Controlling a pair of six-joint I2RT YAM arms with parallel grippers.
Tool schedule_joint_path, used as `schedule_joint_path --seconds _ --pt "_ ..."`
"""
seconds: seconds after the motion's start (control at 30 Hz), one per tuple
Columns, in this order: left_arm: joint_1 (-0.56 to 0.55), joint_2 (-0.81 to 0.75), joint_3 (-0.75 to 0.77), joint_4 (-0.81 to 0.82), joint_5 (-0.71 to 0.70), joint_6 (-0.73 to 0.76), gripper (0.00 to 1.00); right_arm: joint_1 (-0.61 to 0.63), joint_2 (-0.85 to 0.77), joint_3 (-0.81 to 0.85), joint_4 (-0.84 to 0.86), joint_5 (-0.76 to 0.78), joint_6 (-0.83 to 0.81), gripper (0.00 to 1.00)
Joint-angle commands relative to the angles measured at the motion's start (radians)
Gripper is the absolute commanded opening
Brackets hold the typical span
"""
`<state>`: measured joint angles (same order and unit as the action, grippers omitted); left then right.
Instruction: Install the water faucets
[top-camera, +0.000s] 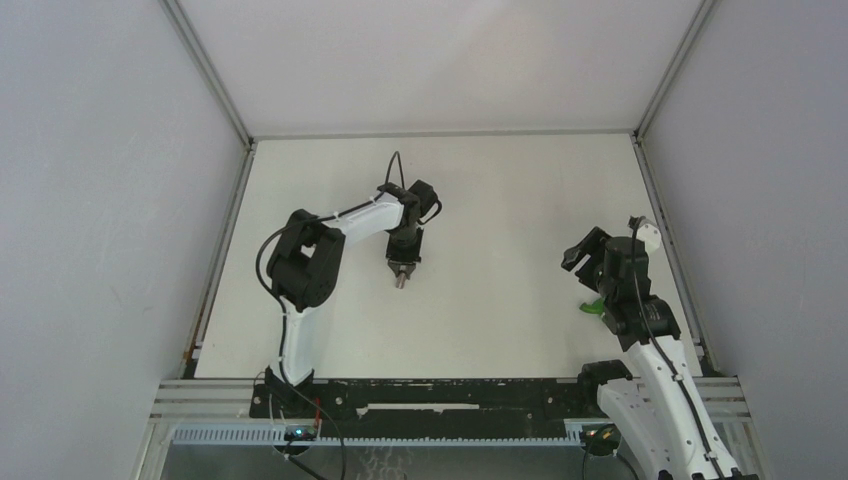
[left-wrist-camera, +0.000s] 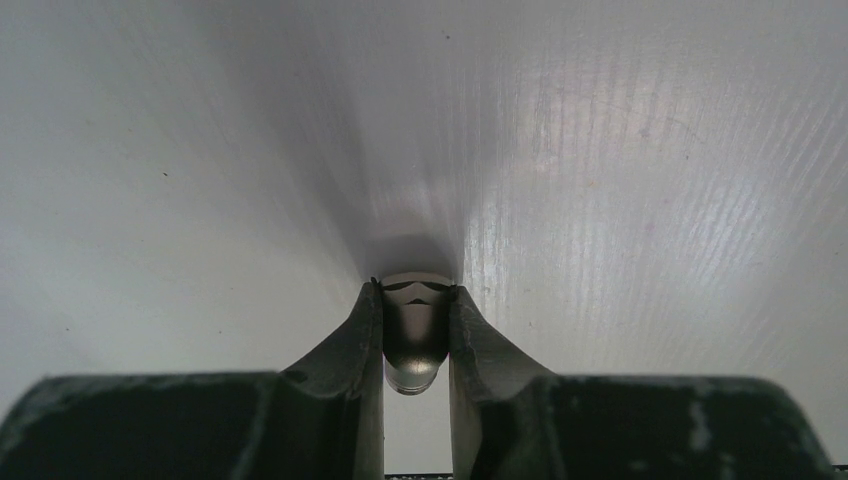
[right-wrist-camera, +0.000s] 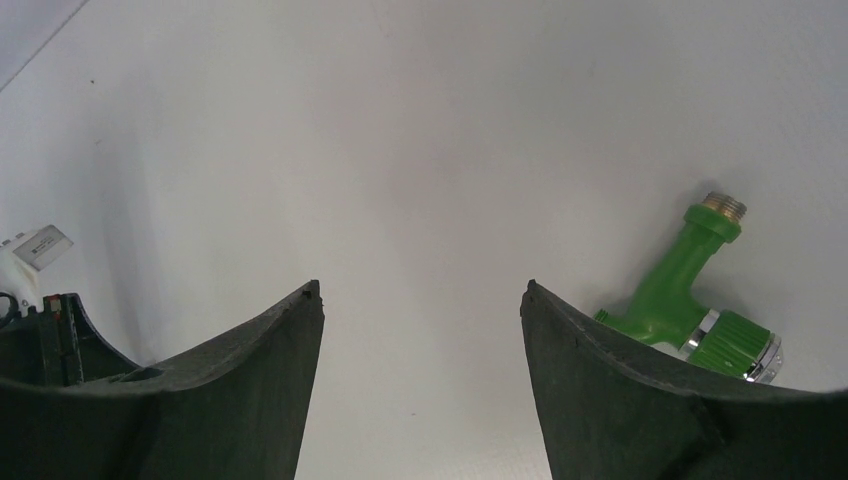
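Note:
The bright-green tap (right-wrist-camera: 690, 300) lies on its side on the white table, its brass threaded end pointing away and its round knob partly behind my right finger. My right gripper (right-wrist-camera: 420, 290) is open and holds nothing, and the tap lies just outside its right finger. From above, only a sliver of the tap (top-camera: 592, 306) shows beside the right arm, under the right gripper (top-camera: 585, 262). My left gripper (left-wrist-camera: 416, 292) is shut on the small grey metal fitting (left-wrist-camera: 415, 335), tips down near the table. In the top view the left gripper (top-camera: 402, 280) is at the table's middle.
White enclosure walls (top-camera: 120, 200) stand round the table on the left, back and right. A black and aluminium rail (top-camera: 450, 395) runs along the near edge between the arm bases. A small white tag (right-wrist-camera: 35, 250) shows at the left edge of the right wrist view.

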<state>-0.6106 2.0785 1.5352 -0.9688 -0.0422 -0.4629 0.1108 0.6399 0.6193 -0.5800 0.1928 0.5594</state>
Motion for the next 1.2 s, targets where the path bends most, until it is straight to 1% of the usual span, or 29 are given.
schedule_joint_path --seconds 0.0,0.2,0.33,0.43,0.47,0.53,0.63,0.73,0.8,0.9,0.93,1.0,1.07,1.17 --pt "-0.005 0.048 0.059 0.001 -0.001 0.041 0.25 -0.006 -0.014 0.008 0.003 -0.003 -0.006 0.78" --pt "-0.003 0.073 0.082 -0.005 -0.014 0.058 0.39 -0.009 -0.041 0.008 -0.011 -0.003 -0.011 0.78" --pt "-0.002 0.072 0.103 -0.010 -0.017 0.061 0.43 -0.011 -0.060 0.015 -0.038 0.014 -0.013 0.78" --pt "-0.001 0.046 0.112 -0.011 -0.020 0.064 0.57 -0.017 -0.057 0.029 -0.078 0.051 -0.012 0.78" --pt "-0.001 0.035 0.114 -0.012 -0.021 0.064 0.60 -0.020 -0.052 0.032 -0.093 0.069 -0.006 0.78" --pt "-0.001 -0.013 0.112 0.002 0.006 0.061 0.62 -0.028 -0.035 0.039 -0.112 0.086 0.019 0.78" --pt "-0.001 -0.077 0.101 0.032 0.034 0.052 0.72 -0.045 0.014 0.036 -0.143 0.146 0.097 0.79" --pt "0.002 -0.126 0.124 0.024 0.030 0.050 0.78 -0.100 0.101 0.040 -0.198 0.174 0.165 0.80" --pt "0.008 -0.167 0.128 0.041 0.019 0.048 0.80 -0.169 0.141 0.024 -0.209 0.167 0.211 0.79" --pt "0.033 -0.240 0.095 0.108 0.034 0.033 0.81 -0.244 0.159 -0.027 -0.158 0.116 0.226 0.79" --pt "0.041 -0.263 0.088 0.124 0.068 0.031 0.81 -0.274 0.168 -0.035 -0.151 0.110 0.231 0.79" --pt "0.060 -0.320 0.066 0.164 0.081 0.032 0.81 -0.327 0.195 -0.036 -0.156 0.112 0.241 0.78" --pt "0.086 -0.385 0.014 0.231 0.105 0.012 0.81 -0.362 0.232 -0.039 -0.136 0.118 0.230 0.78" --pt "0.136 -0.471 -0.075 0.337 0.184 -0.020 0.81 -0.429 0.337 -0.036 -0.084 0.053 0.184 0.78"
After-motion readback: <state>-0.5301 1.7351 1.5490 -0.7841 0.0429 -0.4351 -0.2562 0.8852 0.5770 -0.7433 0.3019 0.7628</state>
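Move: The left hand, fingers pointing straight down, still grips the metal elbow, whose middle is about 1 cm back from the hand point, right at table level. The open right hand goes for the green faucet, which lies on the table roughly 4 cm back, 10 cm to its right and some 14 cm below it. The left fingers open and let go of the metal elbow at the table with the hand almost still, then the hand rises about 13 cm and drifts some 5 cm forward, its fingertips swinging forward and to the right, away from the elbow. Meanwhile the right hand, fingers staying open, waits and then sweeps right, down and a little back towards the green faucet, tipping further down and turning some 30 degrees clockwise to end close above it with no touch to be seen. ##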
